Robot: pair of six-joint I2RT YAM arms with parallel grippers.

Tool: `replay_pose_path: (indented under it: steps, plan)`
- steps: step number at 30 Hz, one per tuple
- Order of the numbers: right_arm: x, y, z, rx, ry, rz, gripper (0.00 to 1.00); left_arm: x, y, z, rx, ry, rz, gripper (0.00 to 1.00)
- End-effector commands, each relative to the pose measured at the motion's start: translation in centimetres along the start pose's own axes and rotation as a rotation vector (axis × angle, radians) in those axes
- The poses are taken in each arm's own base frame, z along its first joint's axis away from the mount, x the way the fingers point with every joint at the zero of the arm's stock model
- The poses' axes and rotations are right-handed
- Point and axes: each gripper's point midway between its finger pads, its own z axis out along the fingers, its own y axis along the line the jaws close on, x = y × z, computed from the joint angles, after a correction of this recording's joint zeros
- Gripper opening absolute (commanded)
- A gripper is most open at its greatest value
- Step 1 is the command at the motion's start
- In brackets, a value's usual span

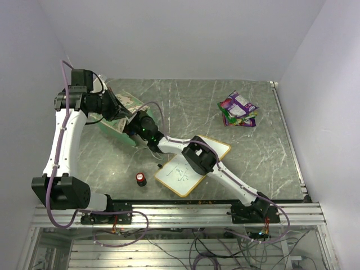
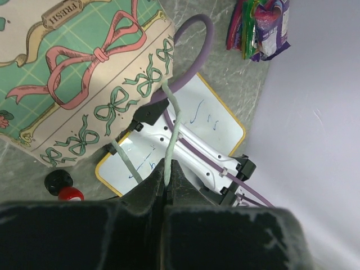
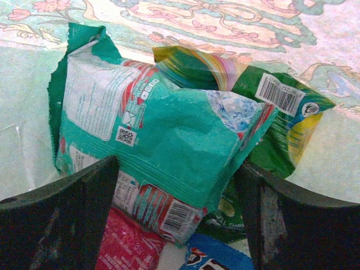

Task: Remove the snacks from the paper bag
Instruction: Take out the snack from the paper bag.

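Observation:
The green paper bag lies at the table's left; its bow-patterned side fills the upper left of the left wrist view. My left gripper is shut on the bag's pale string handle and holds it taut. My right gripper is inside the bag's mouth. There it is open, one finger on each side of a teal snack packet. Under and beside that packet lie a green one, a red one and a blue one. Other snacks lie piled on the table at the far right, also in the left wrist view.
A wood-framed whiteboard lies under my right arm near the front edge. A small red-capped black cylinder stands left of it and shows in the left wrist view. White walls close in the table at the back and on both sides.

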Motion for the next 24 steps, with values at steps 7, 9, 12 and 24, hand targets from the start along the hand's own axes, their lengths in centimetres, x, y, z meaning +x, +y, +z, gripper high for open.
replay_pose_path:
  steps: [7, 9, 12, 24]
  plan:
    - [2.1, 0.2, 0.0, -0.043, 0.039, -0.010, 0.38, 1.1, 0.0, -0.6, -0.012, -0.008, -0.024, 0.07]
    - [1.6, 0.1, -0.1, -0.044, 0.037, -0.015, 0.31, 0.9, 0.0, -0.6, -0.012, -0.017, -0.031, 0.07]
    - [0.4, -0.2, -0.2, -0.044, 0.026, -0.020, 0.14, 0.6, -0.1, -0.6, -0.013, -0.027, -0.037, 0.07]
    - [-4.8, -1.3, -1.9, -0.038, 0.023, -0.050, 0.00, -1.8, 0.2, -1.8, -0.003, -0.098, -0.072, 0.07]
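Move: The teal packet lies partly between the right hand's spread fingers inside the bag, its middle some 4 cm left and 2 cm ahead at about their height. Beyond it the green packet sits about 7 cm ahead and 3 cm left of the hand. The red packet is 3 cm left, 1 cm back and 4 cm lower. From the left hand, which holds the bag's string handle, the teal packet is about 7 cm left, 3 cm back and 18 cm below. The right fingers close from wide open to shut, pinching the near lower edge of the teal packet between their tips. The hand edges about half a centimetre deeper first, then as they shut draws back around 2.5 cm, to the right and a little towards the base, rolling slightly. The left hand keeps its pinch on the handle, turning only about 5 degrees counter-clockwise. ##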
